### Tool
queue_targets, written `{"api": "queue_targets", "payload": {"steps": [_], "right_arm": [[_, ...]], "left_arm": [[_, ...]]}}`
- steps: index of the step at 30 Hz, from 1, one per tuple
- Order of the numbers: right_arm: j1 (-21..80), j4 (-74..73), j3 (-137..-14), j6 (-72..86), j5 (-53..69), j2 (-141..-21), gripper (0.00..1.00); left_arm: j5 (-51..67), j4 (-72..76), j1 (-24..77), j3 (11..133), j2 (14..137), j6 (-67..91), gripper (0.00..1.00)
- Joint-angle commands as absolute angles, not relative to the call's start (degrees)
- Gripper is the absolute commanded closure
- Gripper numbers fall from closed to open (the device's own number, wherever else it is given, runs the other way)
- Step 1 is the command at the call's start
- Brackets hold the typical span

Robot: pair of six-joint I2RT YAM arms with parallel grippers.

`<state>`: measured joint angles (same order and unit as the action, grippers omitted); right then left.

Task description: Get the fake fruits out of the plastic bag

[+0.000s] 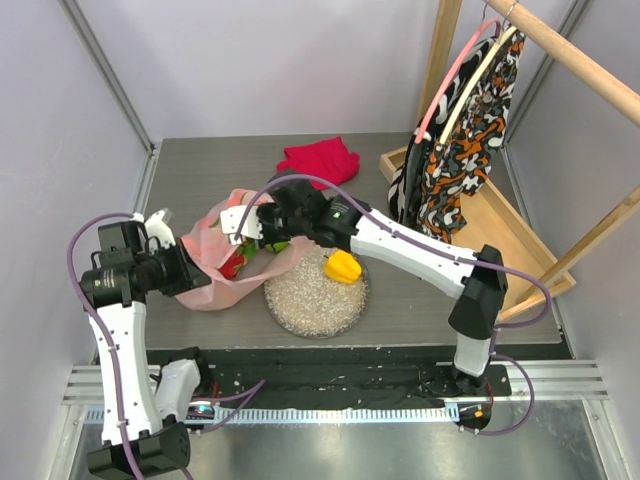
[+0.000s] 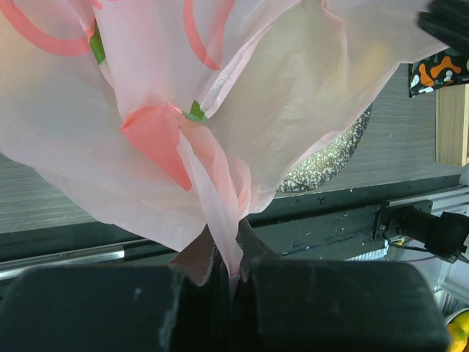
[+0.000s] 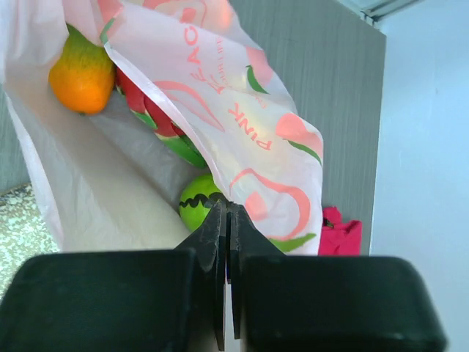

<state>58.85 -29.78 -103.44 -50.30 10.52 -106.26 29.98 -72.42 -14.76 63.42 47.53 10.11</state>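
The pale pink plastic bag [image 1: 213, 291] lies left of the plate with its mouth toward the right arm. My left gripper [image 1: 189, 276] is shut on the bag's near-left edge, and the film [image 2: 220, 213] is pinched between its fingers. My right gripper [image 1: 245, 236] is at the bag's mouth, jaws shut, their tips on the upper rim of the bag [image 3: 249, 110]. Inside lie an orange-green mango [image 3: 80, 77], a red dragon fruit [image 3: 150, 110] and a green fruit with a black wavy line [image 3: 196, 207]. A yellow fake fruit [image 1: 342, 267] rests on the plate.
The round glittery plate [image 1: 300, 300] sits just right of the bag. A folded red cloth [image 1: 318, 160] lies at the back. A wooden rack with a patterned garment [image 1: 465, 140] stands at the right.
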Motion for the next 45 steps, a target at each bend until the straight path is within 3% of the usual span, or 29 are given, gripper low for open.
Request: {"api": "queue_targets", "payload": {"steps": [1, 2, 5, 6, 12, 13, 20, 29, 42, 45], "right_arm": [[58.89, -29.97, -100.38, -45.62, 7.04, -104.50, 0.99], [58.89, -29.10, -98.89, -45.18, 6.07, -104.76, 0.98], [58.89, -27.07, -100.18, -42.02, 2.21, -108.52, 0.81], [58.71, -27.16, -101.24, -40.71, 1.59, -110.20, 0.67], [57.57, -29.00, -110.38, -33.94, 0.26, -119.96, 0.47], [56.96, -29.18, -111.61, -33.14, 0.26, -120.75, 0.40], [52.30, -26.98, -114.51, -30.14, -2.28, -126.11, 0.18], [51.15, -43.42, -134.64, -27.25, -1.76, -141.32, 0.16], [51.68, -45.70, -124.54, -25.22, 0.28, -137.98, 0.20], [51.68, -46.93, -124.72, -26.27, -3.77, -138.69, 0.28]], "left_arm": [[30.59, -70.05, -13.89, 64.94, 49.04, 10.02, 1.00], [30.85, -70.48, -13.45, 66.34, 49.30, 9.93, 1.00], [36.27, -71.37, -12.92, 68.02, 50.10, 10.19, 0.97], [38.21, -71.28, -12.92, 68.03, 50.45, 10.46, 0.96], [49.29, -72.94, -12.92, 67.40, 50.71, 6.69, 0.96], [49.83, -73.82, -13.09, 67.85, 50.45, 6.07, 0.96], [52.38, -78.39, -13.10, 67.06, 48.26, 2.02, 0.96], [51.41, -79.90, -13.01, 65.66, 45.44, 0.96, 0.96], [49.66, -75.15, -13.18, 63.10, 45.70, 2.46, 0.96], [49.48, -73.92, -13.10, 63.54, 46.49, 2.46, 0.96]]}}
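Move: The green watermelon inside the bag lies about 9 cm ahead of the right hand, 1 cm to its right and 19 cm below. The dragon fruit is roughly 2 cm ahead and 8 cm left, as low; the yellow pepper, already on the plate, is some 3 cm back and 18 cm right. From the left hand, pinching the bag's rim, the watermelon is about 18 cm ahead, 12 cm right and 16 cm below. The right hand opens wide from shut, letting go of the bag's plastic, and dives about 18 cm down and 11 cm forward into the bag at the watermelon, going down first, then forward, then down again and easing back a little, while it turns some 30 degrees clockwise and tips further down until its wide-open fingers come to bear on the fruit. The left hand keeps its pinch on the rim and draws it about 5 cm to the right and a few back, rising and then sinking slightly, as it turns clockwise. ##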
